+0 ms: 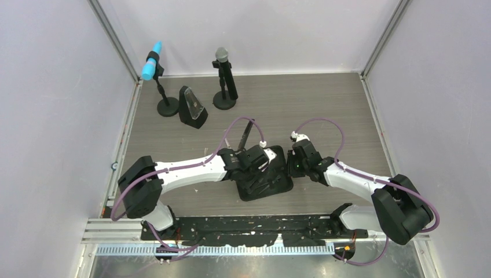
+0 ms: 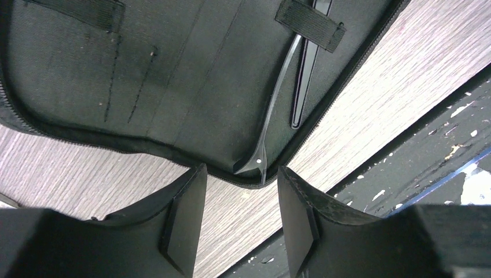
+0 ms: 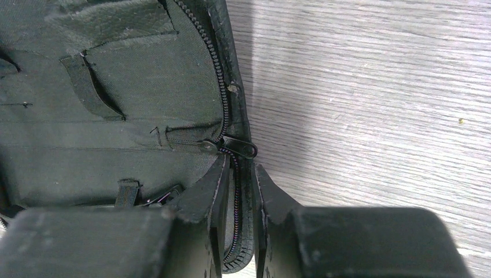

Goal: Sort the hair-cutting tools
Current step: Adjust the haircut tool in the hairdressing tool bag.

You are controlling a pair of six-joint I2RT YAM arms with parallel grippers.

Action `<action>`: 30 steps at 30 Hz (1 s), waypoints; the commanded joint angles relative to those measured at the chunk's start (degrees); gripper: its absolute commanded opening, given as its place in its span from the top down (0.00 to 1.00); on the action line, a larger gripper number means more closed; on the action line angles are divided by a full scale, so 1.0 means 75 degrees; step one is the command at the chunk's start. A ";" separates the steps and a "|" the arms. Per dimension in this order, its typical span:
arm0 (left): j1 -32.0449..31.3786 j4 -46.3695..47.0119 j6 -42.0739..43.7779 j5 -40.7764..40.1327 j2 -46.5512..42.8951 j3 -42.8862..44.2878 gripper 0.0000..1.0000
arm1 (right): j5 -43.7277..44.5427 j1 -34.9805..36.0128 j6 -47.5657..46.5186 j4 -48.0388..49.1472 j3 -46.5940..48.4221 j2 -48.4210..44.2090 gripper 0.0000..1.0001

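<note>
The black pouch (image 1: 272,185) lies open in the middle of the table. In the left wrist view two thin black hair clips (image 2: 277,101) (image 2: 303,78) sit inside it, tucked under an elastic strap (image 2: 310,24). My left gripper (image 2: 240,217) hovers open just outside the pouch's zippered edge (image 2: 173,155), with nothing between its fingers. My right gripper (image 3: 238,202) is shut on the pouch's zippered rim (image 3: 236,174), just below the zipper pull (image 3: 238,147). A long narrow black comb (image 1: 246,134) lies on the table behind the pouch. No scissors can be made out.
Two microphones on round bases, one blue-headed (image 1: 153,65) and one grey-headed (image 1: 222,58), stand at the back left. A black wedge-shaped stand (image 1: 193,108) sits between them. Grey walls close in the table on three sides, and a black speckled strip (image 1: 255,229) runs along the near edge.
</note>
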 commanded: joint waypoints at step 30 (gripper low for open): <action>-0.0138 -0.0711 0.0885 0.0304 0.2163 0.1662 0.78 | -0.0182 0.0007 0.0119 -0.0034 -0.0166 0.0066 0.87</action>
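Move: The haircut tool, a thin black clip with a forked end, lies in the open bag with its middle about 4 cm to the left hand's right, 2 cm ahead and 5 cm below. The strap over it is some 6 cm right and 3 cm ahead of that hand, and a flat black tool lies about 8 cm right and 2 cm ahead, both 5 cm down. From the right hand, the clip is roughly 8 cm left, 4 cm back and about level. Down first, then down and to the right, the left hand sinks about 4 cm in all and shifts some 2.5 cm right, along the clip from its forked end towards the strap. Its wrist tilts about 10 degrees, and late on the half-open fingers close to about half their gap astride the clip's shaft. The right hand stays in place, still pinching the bag's right edge. ##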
